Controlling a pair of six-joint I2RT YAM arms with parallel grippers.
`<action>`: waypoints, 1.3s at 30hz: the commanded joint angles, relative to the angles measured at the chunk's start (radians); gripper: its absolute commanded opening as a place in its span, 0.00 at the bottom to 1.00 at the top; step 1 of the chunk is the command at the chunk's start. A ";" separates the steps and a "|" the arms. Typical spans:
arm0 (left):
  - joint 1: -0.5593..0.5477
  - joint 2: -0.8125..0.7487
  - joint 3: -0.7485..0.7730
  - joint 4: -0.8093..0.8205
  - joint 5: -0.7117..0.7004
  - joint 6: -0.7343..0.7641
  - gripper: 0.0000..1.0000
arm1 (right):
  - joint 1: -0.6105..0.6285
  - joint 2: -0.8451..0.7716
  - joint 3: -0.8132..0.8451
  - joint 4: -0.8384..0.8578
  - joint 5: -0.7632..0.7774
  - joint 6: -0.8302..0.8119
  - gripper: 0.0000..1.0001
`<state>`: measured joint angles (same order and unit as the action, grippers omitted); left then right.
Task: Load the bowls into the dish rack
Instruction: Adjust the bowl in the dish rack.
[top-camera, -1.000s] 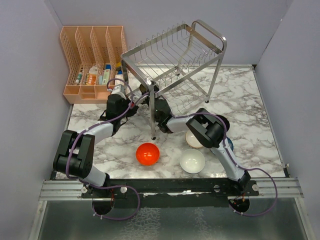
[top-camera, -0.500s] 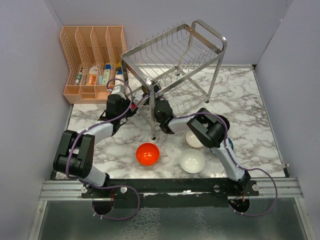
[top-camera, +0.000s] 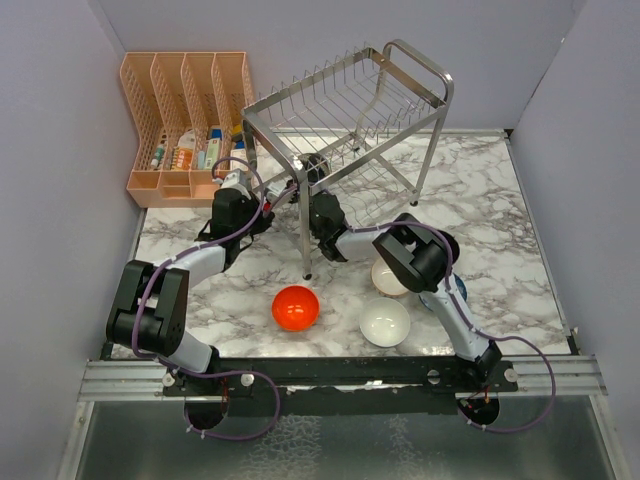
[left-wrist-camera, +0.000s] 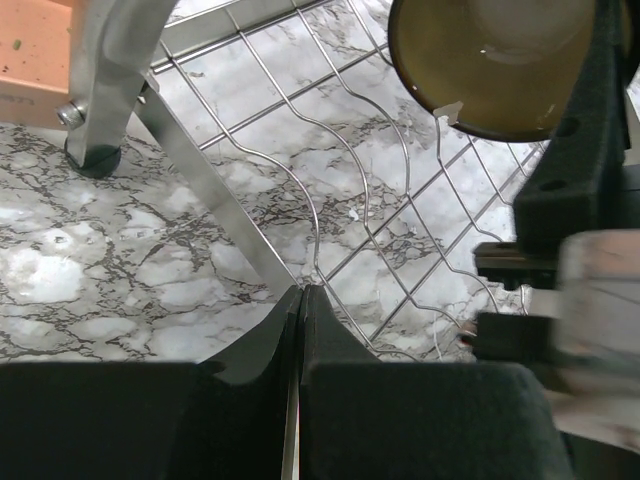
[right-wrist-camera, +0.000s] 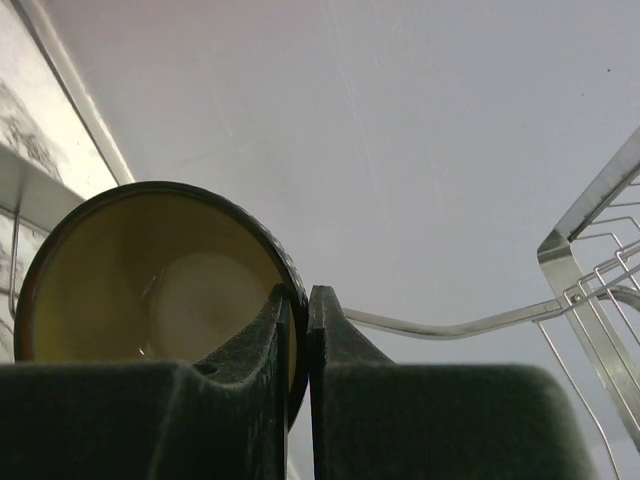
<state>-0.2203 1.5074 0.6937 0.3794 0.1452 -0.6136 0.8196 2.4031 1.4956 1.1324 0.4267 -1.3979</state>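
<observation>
My right gripper (right-wrist-camera: 298, 295) is shut on the rim of the dark brown bowl (right-wrist-camera: 150, 280) with the olive-brown inside, one finger inside it and one outside. It holds the bowl (left-wrist-camera: 500, 60) tilted over the lower wire tier of the dish rack (top-camera: 350, 110), under the upper tier. My left gripper (left-wrist-camera: 300, 292) is shut and empty, low beside the rack's front leg (left-wrist-camera: 110, 80). On the table lie the red-orange bowl (top-camera: 296, 307) and the white bowl (top-camera: 385, 322). The right arm partly hides the beige bowl (top-camera: 386, 280) and the blue-patterned bowl (top-camera: 458, 291).
A peach slotted organiser (top-camera: 185, 110) with small bottles stands at the back left, close to the left arm. The rack's front leg (top-camera: 303, 235) stands between the two wrists. Grey walls close in the left, right and back sides.
My right gripper has carried the brown bowl a little farther back, deeper under the rack's upper tier. The left arm has barely moved.
</observation>
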 joint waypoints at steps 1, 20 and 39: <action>-0.013 -0.021 0.017 0.039 0.020 0.014 0.00 | 0.001 0.011 0.018 -0.006 0.001 -0.080 0.01; -0.011 -0.007 0.025 0.050 0.028 0.010 0.00 | 0.026 -0.025 -0.059 -0.133 -0.072 0.013 0.05; -0.010 -0.003 0.027 0.056 0.037 0.004 0.00 | 0.036 -0.049 -0.070 -0.049 -0.077 0.015 0.54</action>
<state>-0.2214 1.5074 0.6937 0.3794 0.1474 -0.6064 0.8238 2.3802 1.4490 1.0630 0.3813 -1.3579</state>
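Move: Between the right fingertips is the rim of the brown bowl, its middle roughly 2 cm ahead, 3 cm left and 4 cm below, inside the lower rack tier. The rack's near leg stands some 12 cm straight back from the right hand, its left leg about 12 cm left and level with it. From the left hand, the bowl lies about 10 cm ahead, 7 cm right and 2 cm up. Lowering the brown bowl about 2 cm into the lower rack tier, the right hand keeps its pinch on the rim and eases back and then slightly left, by under 1 cm each, fingers tipping down a few degrees. Near the bottom the fingers part to about half open and let go, the rim left standing between them. ##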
